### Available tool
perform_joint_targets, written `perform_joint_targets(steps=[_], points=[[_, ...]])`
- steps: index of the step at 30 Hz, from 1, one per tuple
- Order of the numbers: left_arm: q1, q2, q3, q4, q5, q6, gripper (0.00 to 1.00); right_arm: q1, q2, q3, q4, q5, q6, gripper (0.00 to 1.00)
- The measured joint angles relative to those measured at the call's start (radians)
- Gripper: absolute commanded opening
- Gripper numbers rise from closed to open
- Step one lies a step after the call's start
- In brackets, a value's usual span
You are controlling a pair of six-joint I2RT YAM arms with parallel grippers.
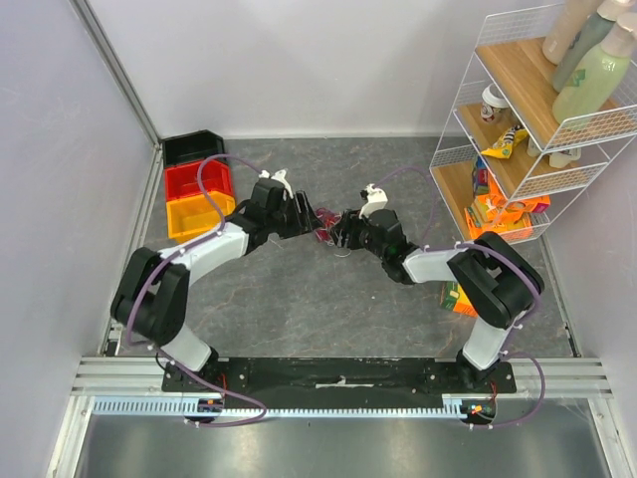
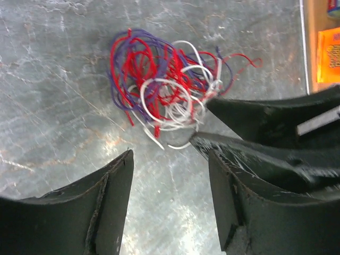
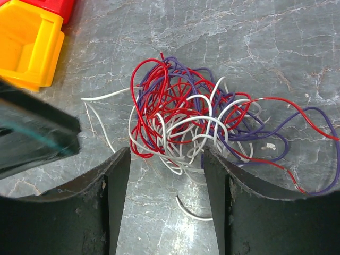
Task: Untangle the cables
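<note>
The cables (image 1: 326, 221) are a fist-sized tangle of red, white and purple wires on the grey table between my two grippers. In the left wrist view the tangle (image 2: 164, 87) lies just beyond my open, empty left gripper (image 2: 170, 159). The right gripper's dark fingers (image 2: 265, 119) reach its right edge there. In the right wrist view the tangle (image 3: 196, 119) sits at the tips of my open right gripper (image 3: 166, 159), with white loops reaching between the fingertips. Loose red and purple strands trail to the right. In the top view the left gripper (image 1: 310, 220) and right gripper (image 1: 342, 233) flank the tangle.
Black (image 1: 194, 148), red (image 1: 197, 181) and yellow (image 1: 192, 215) bins stand in a row at the back left. A white wire shelf (image 1: 453, 149) with bottles and packets stands at the right. An orange packet (image 1: 458, 299) lies by the right arm.
</note>
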Motion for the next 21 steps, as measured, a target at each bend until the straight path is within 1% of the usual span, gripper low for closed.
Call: perform_joint_targets(steps=[3,8,9,11,12,15,16,18,19,21], points=[[0.027,0.08,0.026,0.019,0.018,0.0,0.58,-0.001,0.022,0.013,0.007,-0.005,-0.005,0.66],[0.045,0.145,0.031,0.046,0.04,0.0,0.38,0.0,0.063,0.056,0.008,-0.016,-0.012,0.66],[0.045,0.149,0.035,0.047,0.044,0.0,0.32,0.0,0.07,0.062,0.008,-0.016,-0.013,0.66],[0.045,0.154,0.046,0.055,0.049,0.001,0.07,0.0,0.085,0.074,0.007,-0.016,-0.018,0.66],[0.045,0.154,0.049,0.06,0.05,0.0,0.02,0.0,0.088,0.075,0.007,-0.016,-0.018,0.65],[0.045,0.154,0.058,0.077,0.06,0.011,0.02,0.0,0.104,0.091,0.004,-0.013,-0.019,0.61],[0.045,0.154,0.058,0.08,0.065,0.011,0.02,-0.001,0.109,0.095,0.003,-0.009,-0.02,0.57],[0.045,0.152,0.058,0.081,0.075,0.012,0.02,0.0,0.118,0.105,-0.005,0.008,-0.019,0.44],[0.045,0.148,0.055,0.082,0.078,0.012,0.02,0.0,0.121,0.109,-0.012,0.019,-0.021,0.35],[0.042,0.111,0.026,0.085,0.095,0.013,0.02,0.0,0.133,0.125,-0.034,0.051,-0.02,0.24]])
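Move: Some 2 cm ahead, 1 cm to the right and 4 cm below the left hand lies its white loop, on the near edge of the tangle. The tangle's middle is about 5 cm ahead, 4 cm right and 5 cm below that hand; the yellow bin is about 23 cm left and 2 cm ahead. From the right hand, the tangle is roughly 4 cm ahead, 2 cm left and 3 cm below, the loop 1 cm back, 4 cm left and 2 cm below. Dipping about 4 cm and reaching some 3 cm forward to the tangle's near edge, the left hand shuts its fingers, pinching the white loop, then lifts about 2 cm and starts easing back. Meanwhile the right hand creeps about 3 cm forward and 2 cm down to the tangle, its half-open fingers beginning to close around white strands late on. ##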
